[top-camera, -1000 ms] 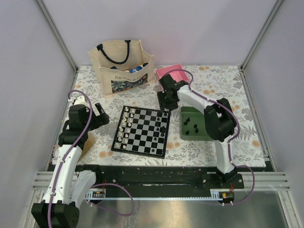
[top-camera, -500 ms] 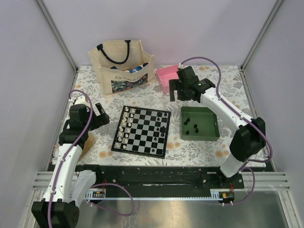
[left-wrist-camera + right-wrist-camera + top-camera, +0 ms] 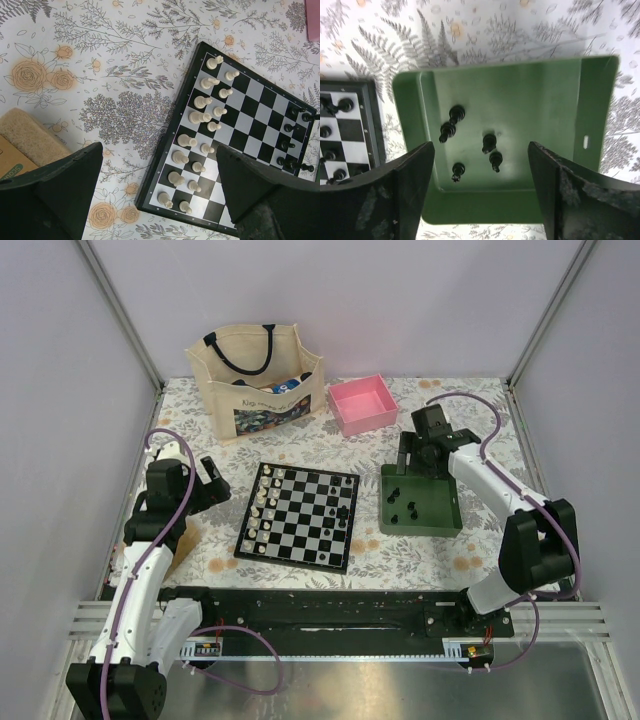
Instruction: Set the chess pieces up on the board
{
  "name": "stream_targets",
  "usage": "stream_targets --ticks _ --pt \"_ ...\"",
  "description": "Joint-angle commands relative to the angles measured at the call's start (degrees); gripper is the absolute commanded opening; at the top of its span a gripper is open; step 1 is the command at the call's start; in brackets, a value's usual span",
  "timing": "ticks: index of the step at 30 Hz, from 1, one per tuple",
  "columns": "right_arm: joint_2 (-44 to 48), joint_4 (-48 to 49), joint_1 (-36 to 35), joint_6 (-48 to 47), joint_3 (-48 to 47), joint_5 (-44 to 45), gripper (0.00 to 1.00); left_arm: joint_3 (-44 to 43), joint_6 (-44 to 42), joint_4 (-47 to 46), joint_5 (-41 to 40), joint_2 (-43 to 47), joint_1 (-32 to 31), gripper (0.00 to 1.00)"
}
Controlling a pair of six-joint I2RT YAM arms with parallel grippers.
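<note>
The chessboard [image 3: 299, 515] lies at the table's middle. Cream-white chessmen [image 3: 199, 122] fill its left two files. Several black chess pieces [image 3: 342, 512] stand along its right side, also seen in the left wrist view [image 3: 289, 145]. Several more black pieces [image 3: 489, 142] lie in the green tray [image 3: 445, 510], which the right wrist view [image 3: 540, 100] shows from above. My right gripper [image 3: 420, 462] is open and empty, hovering over the tray's far edge. My left gripper [image 3: 212, 483] is open and empty, left of the board.
A cream tote bag [image 3: 258, 375] stands at the back left. A pink box [image 3: 362, 403] sits behind the tray. A tan sponge-like block [image 3: 30, 137] lies by the left gripper. Metal frame posts and walls bound the table.
My right arm has swung from the board's far right corner, past the pink box, to above the green tray. The left arm has not moved.
</note>
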State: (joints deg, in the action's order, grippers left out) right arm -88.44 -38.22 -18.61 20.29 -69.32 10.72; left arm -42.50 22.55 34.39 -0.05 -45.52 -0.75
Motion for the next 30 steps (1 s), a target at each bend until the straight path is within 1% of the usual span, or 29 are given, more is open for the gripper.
stream_targets --ticks 1,3,5,12,14,21,30 --pt "-0.2 -0.4 -0.3 1.1 1.9 -3.1 0.80 -0.8 0.2 -1.6 -0.3 0.0 -0.2 0.99" --pt "-1.0 -0.5 -0.2 1.2 2.7 -4.3 0.73 -0.9 0.2 -1.6 -0.2 0.1 -0.2 0.99" --pt "-1.6 -0.7 -0.2 1.6 3.7 -4.8 0.70 -0.7 0.2 -1.6 -0.2 0.1 -0.1 0.99" --pt "-3.2 -0.1 -0.2 1.6 6.6 -5.3 0.64 -0.7 0.2 -1.6 -0.2 -0.1 -0.2 0.99" --pt "-4.4 0.0 -0.2 1.4 6.8 -5.7 0.59 -0.8 0.2 -1.6 -0.2 -0.1 -0.1 0.99" --pt "-7.0 0.2 -0.2 0.9 7.0 -4.9 0.53 -0.8 0.2 -1.6 -0.2 -0.2 -0.1 0.99" --pt "-9.2 0.6 -0.3 0.6 7.3 -5.8 0.49 -0.9 0.2 -1.6 -0.3 -0.5 -0.2 0.99"
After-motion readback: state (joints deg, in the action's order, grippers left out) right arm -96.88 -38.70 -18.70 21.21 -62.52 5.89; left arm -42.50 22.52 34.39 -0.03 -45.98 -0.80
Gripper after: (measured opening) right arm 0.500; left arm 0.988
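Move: The black piece I'm going for, the farther one of the middle pair in the green tray, stands about 5 cm back from my right hand, roughly in line sideways and 10 cm below. Its partner is some 2 cm nearer my base and 1 cm to its right. The left-hand pair stands about 2 cm back and 5 cm to my left; a lone piece, 9 cm back and 4 cm left. From my left hand the target lies about 49 cm right, 5 cm forward and 15 cm below. I sink my right hand nearly 9 cm into the green tray while drawing it back about 4.5 cm, the backward part mostly early on, then almost straight down and slowing over the middle pair of black pieces. On the way I tip the fingers some 15 degrees steeper and narrow them from nearly wide open to about half, the tips ending around the farther piece's line without a visible touch. ##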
